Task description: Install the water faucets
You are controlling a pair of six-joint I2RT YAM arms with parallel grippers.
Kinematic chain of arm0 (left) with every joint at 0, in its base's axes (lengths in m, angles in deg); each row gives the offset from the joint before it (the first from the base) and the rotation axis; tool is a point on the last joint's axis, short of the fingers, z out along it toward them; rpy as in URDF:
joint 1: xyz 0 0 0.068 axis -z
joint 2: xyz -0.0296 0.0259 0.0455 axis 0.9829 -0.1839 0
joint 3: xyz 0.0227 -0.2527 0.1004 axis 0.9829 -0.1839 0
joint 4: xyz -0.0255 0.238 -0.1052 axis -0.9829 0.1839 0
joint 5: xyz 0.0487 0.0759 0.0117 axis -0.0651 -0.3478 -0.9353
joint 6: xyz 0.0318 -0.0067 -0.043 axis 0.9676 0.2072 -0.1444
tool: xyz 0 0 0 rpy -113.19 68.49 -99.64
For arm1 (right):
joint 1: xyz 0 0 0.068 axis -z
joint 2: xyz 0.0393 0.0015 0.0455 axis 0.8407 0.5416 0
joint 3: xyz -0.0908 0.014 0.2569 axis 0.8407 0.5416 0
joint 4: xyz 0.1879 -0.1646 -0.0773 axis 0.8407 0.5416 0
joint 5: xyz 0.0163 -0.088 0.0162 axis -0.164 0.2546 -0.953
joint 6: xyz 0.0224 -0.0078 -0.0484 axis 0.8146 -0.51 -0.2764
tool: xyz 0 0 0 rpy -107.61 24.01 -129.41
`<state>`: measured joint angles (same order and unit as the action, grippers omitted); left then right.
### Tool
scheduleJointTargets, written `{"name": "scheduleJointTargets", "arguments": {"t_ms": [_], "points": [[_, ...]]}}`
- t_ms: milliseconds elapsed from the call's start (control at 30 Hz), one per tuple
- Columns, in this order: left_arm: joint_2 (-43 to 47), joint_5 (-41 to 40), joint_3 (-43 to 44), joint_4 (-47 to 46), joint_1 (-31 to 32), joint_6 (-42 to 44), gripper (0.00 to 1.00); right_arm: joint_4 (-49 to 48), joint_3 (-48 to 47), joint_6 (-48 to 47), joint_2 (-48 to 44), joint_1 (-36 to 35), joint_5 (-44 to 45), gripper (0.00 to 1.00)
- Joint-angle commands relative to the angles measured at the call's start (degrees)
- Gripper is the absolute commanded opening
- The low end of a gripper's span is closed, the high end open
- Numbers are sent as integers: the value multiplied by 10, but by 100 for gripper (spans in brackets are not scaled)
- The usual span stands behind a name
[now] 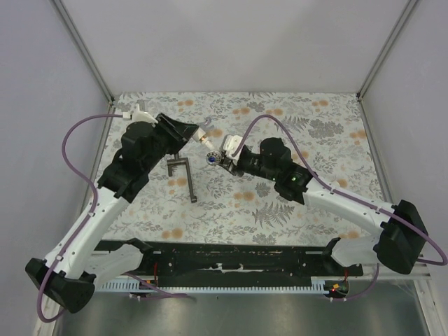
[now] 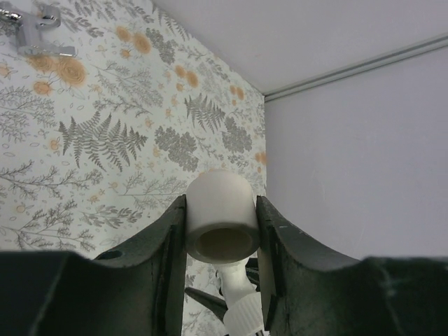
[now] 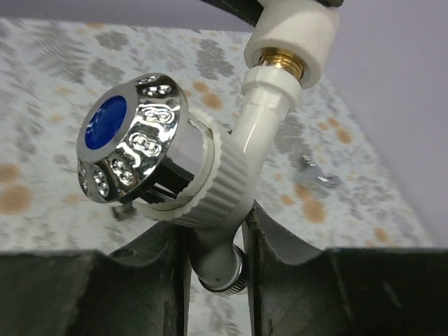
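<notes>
A water faucet (image 3: pixel 231 154) hangs above the middle of the patterned table, white-bodied with a chrome knob and a blue cap (image 1: pixel 211 159). My right gripper (image 3: pixel 218 234) (image 1: pixel 222 159) is shut on its spout, just above the silvery end. The faucet's stem meets the brass-threaded mouth of a white pipe fitting (image 3: pixel 294 35). My left gripper (image 2: pixel 220 208) (image 1: pixel 196 133) is shut on that fitting (image 2: pixel 219 210), a short white cylinder squeezed between both fingers. Under it, in the left wrist view, part of the faucet's ribbed body (image 2: pixel 245 308) shows.
A dark hook-shaped tool (image 1: pixel 183 175) lies on the table just in front of the left gripper. A small white camera mount on my left wrist shows at the back left corner. A little metal piece (image 3: pixel 318 176) (image 2: pixel 38 35) lies on the table. Grey walls close the back and sides.
</notes>
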<state>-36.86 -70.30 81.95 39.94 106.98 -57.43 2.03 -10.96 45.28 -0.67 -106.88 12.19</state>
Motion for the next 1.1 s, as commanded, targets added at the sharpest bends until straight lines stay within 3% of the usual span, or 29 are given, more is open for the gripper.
{"name": "scheduleJointTargets", "arguments": {"t_ms": [0, 167, 333, 467, 567, 633, 667, 767, 900, 933, 1067], "points": [[68, 30, -80, -194, 7, 54, 2, -46, -26, 269, -8, 47, -107, 4], [131, 39, -181, -375, 7, 127, 2, -130, -24, 581, 12, 118, -197, 0], [167, 81, -265, -540, 6, 147, 2, -268, 10, 847, 42, 160, -188, 0], [173, 114, -292, -626, 6, 146, 2, -314, 12, 988, 80, 170, -191, 0], [181, 116, -291, -638, 6, 172, 2, -313, 15, 1043, 96, 171, -187, 5], [185, 107, -285, -633, 6, 190, 2, -310, 17, 1055, 103, 172, -188, 19], [186, 95, -282, -623, 6, 195, 2, -313, 20, 1056, 104, 174, -191, 35], [189, 29, -265, -568, 6, 200, 2, -309, 26, 1014, 93, 184, -191, 64], [188, -60, -225, -426, 6, 180, 2, -223, 17, 857, 43, 200, -188, 92], [185, -76, -213, -397, 6, 169, 2, -185, 12, 792, 25, 200, -184, 98], [163, -115, -155, -267, 6, 130, 2, -59, -9, 570, -34, 200, -173, 98]]}}
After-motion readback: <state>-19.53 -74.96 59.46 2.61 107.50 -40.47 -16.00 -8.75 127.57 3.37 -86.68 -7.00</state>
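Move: Between the right fingers the faucet is already pinched low on its body, its middle level front to back, about 2 cm left and 2 cm above. The white fitting clamped in the left hand lies some 3 cm ahead of the right hand, 5 cm left and 7 cm up. From the left hand the faucet hangs about 3 cm back, 4 cm right and 5 cm below. On the table, the dark pipe is roughly 3 cm ahead of the right hand, 12 cm left and 25 cm down. Rolling about a quarter turn, clockwise looking along its fingers, the right hand carries the pinched faucet body back, then up some 7 cm and forward again, while the left hand keeps its grip on the fitting, tips its fingers up roughly 40 degrees and draws back and up. The right fingers then open wide, let go and back off rightward, forward and down; the left hand lifts a little farther, moving left and slightly forward. ##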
